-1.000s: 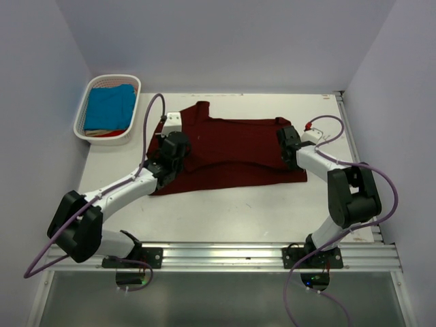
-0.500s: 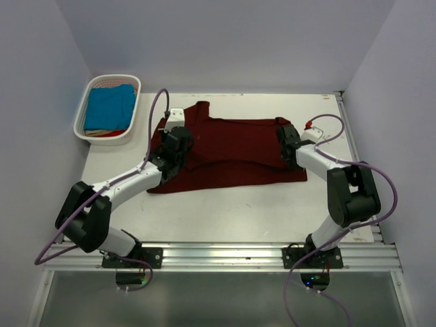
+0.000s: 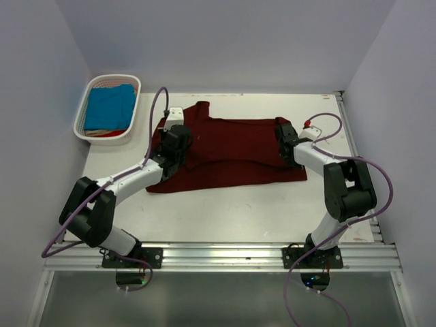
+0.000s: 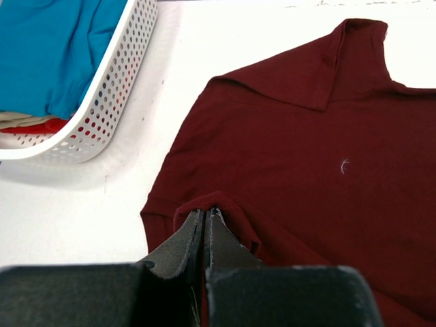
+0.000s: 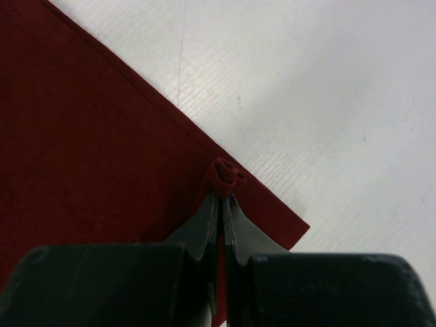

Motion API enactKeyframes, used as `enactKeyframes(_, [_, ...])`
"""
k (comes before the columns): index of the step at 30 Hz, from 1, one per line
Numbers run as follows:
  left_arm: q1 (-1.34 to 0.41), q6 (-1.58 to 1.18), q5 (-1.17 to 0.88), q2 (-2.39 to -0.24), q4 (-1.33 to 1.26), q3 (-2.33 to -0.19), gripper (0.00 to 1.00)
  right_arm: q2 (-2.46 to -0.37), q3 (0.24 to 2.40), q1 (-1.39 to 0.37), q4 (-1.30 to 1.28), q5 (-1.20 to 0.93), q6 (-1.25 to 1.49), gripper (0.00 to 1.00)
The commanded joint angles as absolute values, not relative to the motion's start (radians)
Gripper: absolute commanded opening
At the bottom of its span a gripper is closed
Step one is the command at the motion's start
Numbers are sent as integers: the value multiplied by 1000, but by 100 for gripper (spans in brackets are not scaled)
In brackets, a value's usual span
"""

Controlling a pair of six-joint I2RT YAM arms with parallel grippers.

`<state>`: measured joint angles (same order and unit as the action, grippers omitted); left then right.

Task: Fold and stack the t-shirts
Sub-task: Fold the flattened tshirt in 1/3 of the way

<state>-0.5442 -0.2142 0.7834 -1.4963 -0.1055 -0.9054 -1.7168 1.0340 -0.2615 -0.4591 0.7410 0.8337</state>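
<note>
A dark maroon t-shirt lies spread across the table, neck toward the left. My left gripper is shut on a pinched fold of the maroon t-shirt near its left sleeve edge. My right gripper is shut on a bunched bit of the same shirt's hem near its right corner. A turquoise-blue t-shirt lies in the basket at the back left.
The white perforated basket stands at the table's back left corner, with red and cream cloth under the blue shirt. Walls close in on three sides. Bare table lies in front of the shirt.
My left gripper has carried its fold of maroon cloth away from me and slightly right, over the shirt. The right gripper has shifted a little left and back with the hem.
</note>
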Motion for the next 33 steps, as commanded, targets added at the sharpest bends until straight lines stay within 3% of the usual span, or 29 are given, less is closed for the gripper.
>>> enactKeyframes(1, [-526,-199,775,-1509,-179,-942,0,-1727,1069,-258,-465,782,870,0])
enactKeyframes(13, [-512,-201,736,-1578,-212,-965,1,-1726,1063,-256,-462,782,874,0])
enactKeyframes(14, [-509,-204,729,-1578,-216,-965,34,-1723,1063,-256,-459,784,877,6])
enactKeyframes(15, [-506,-206,726,-1577,-227,-962,54,-1723,1060,-256,-459,784,887,13])
enactKeyframes(16, [-506,-204,723,-1571,-250,-957,86,-1717,1058,-256,-460,785,893,23])
enactKeyframes(17, [-505,-209,730,-1569,-255,-957,100,-1710,1055,-256,-451,784,894,45])
enactKeyframes(19, [-505,-212,736,-1557,-259,-957,100,-1689,1037,-256,-430,773,888,64])
enactKeyframes(20, [-505,-215,742,-1546,-259,-959,100,-1678,1031,-256,-410,772,884,79])
enactKeyframes(22, [-505,-230,738,-1507,-238,-957,100,-1649,1014,-256,-387,767,870,90])
enactKeyframes(30, [-506,-360,646,-1327,-34,-910,100,-1523,963,-256,-333,747,789,96])
enactKeyframes(33, [-506,-419,588,-1276,41,-864,100,-1505,957,-256,-324,710,743,88])
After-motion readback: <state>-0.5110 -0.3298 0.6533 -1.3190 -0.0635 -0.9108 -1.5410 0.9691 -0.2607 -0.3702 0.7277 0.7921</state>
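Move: The t-shirt's raised hem is to be laid on the body: for the left hand about 4 cm ahead, 3 cm to the right and 9 cm below, with the laundry basket some 15 cm ahead, 21 cm to the left and 7 cm below. The right hand's hem spot is directly underneath, about 1 cm down; the shirt's near right corner lies roughly 7 cm back, 3 cm right and 2 cm below. The t-shirt's hem, still pinched at both ends, is lowered onto the body: the left hand eases down about 2 cm and slightly forward, while the right stays just above the table. Both then spread their fingers wide and let go, the left backing up some 7 cm as its wrist tips upward and rolls, the right lifting straight off some 4 cm. ##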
